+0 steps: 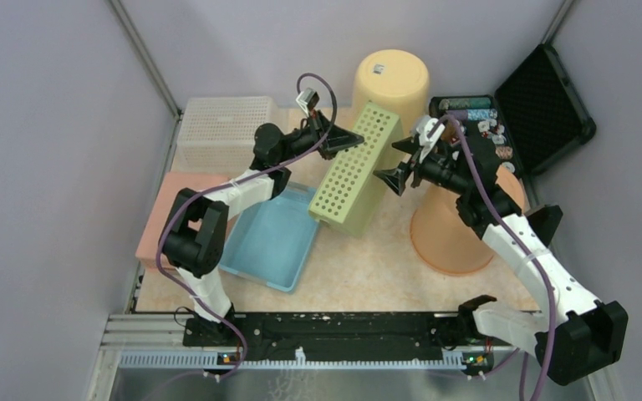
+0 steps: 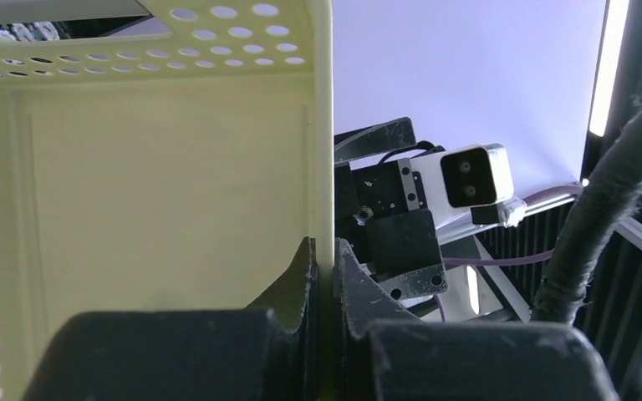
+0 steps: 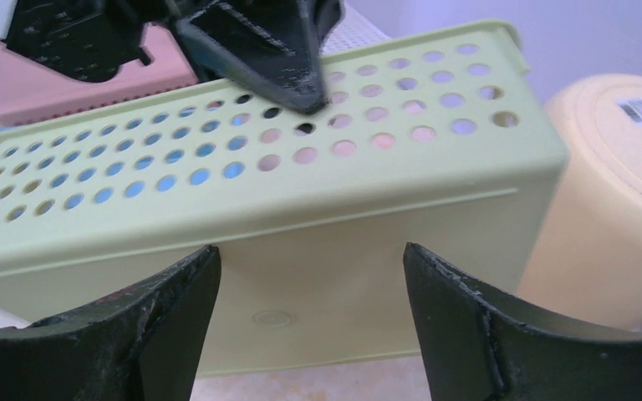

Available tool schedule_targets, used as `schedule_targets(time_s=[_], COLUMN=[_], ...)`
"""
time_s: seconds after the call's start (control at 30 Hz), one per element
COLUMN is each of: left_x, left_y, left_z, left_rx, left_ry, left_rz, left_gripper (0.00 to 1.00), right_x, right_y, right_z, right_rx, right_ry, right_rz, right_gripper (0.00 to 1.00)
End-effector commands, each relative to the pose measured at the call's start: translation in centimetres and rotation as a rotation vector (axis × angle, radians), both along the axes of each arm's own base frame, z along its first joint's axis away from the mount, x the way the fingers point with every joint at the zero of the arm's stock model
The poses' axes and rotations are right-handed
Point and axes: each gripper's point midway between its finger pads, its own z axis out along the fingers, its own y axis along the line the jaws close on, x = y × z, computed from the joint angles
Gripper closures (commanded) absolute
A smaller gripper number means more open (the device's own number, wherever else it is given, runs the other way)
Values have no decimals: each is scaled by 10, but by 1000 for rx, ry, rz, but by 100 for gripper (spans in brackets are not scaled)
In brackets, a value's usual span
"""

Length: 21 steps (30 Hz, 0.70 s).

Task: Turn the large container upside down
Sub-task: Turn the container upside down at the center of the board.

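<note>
The large container (image 1: pixel 355 167) is a pale green basket with holes in its walls. It is tipped onto its side in the middle of the table, a perforated wall facing up. My left gripper (image 1: pixel 358 139) is shut on its upper wall; in the left wrist view the fingers (image 2: pixel 324 251) pinch the thin green wall (image 2: pixel 159 184) from both sides. My right gripper (image 1: pixel 391 163) stands open just right of the basket. In the right wrist view its fingers (image 3: pixel 309 251) frame the basket's smooth bottom (image 3: pixel 318 225) with nothing held between them.
An upturned yellow bucket (image 1: pixel 390 79) stands right behind the basket. An orange tub (image 1: pixel 451 238) sits under my right arm. A blue tray (image 1: pixel 272 238), a pink box (image 1: pixel 159 219) and a white mesh basket (image 1: pixel 221 134) lie left. An open black case (image 1: pixel 543 109) is at the back right.
</note>
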Motion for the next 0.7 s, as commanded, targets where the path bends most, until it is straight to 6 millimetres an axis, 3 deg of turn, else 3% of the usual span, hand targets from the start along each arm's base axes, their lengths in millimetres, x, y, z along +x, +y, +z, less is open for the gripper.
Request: schedule_targets(time_s=[0.0,0.03,0.07,0.47,0.67], left_x=[0,1,2,14,26], left_y=[-7,-9,-11,-22,-11], left_z=[-12,-18,-23,-67,-79], left_rx=[-8,-2,5,59,91], left_ry=[-33,-25,-19,17,16], left_rz=[9,6,3,-5,32], left_gripper=[100,100,100,100,99], right_x=[38,7,4,7,4], right_y=[-42,-8,-4,-6,-6], right_z=[10,11,10,7,7], right_rx=[-14,4,5,-70,-78], right_ry=[-56,-50,-47,-128,-137], right_rz=[-310,-47,-14,0,8], right_gripper=[24,24,24,24,24])
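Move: The left gripper pinches the green container's rim, the container on its side with its middle about 5 cm back and 11 below. The board's centre lies about 3 cm ahead, 3 left and 30 below that hand. The blue container sits 23 cm left, 6 back and 25 below; the cream bucket 21 ahead, 7 right and 17 below. From the open right gripper, the green container's middle lies 8 cm left, 2 back and 8 below. Lower the left gripper about 8 cm towards the board, easing some 2 cm forward and right as it sinks, then slow to a stop; keep the pinch on the green container's rim and tip the fingertips down by just 5 to 10 degrees. Hold the right gripper open beside the container's right side. ##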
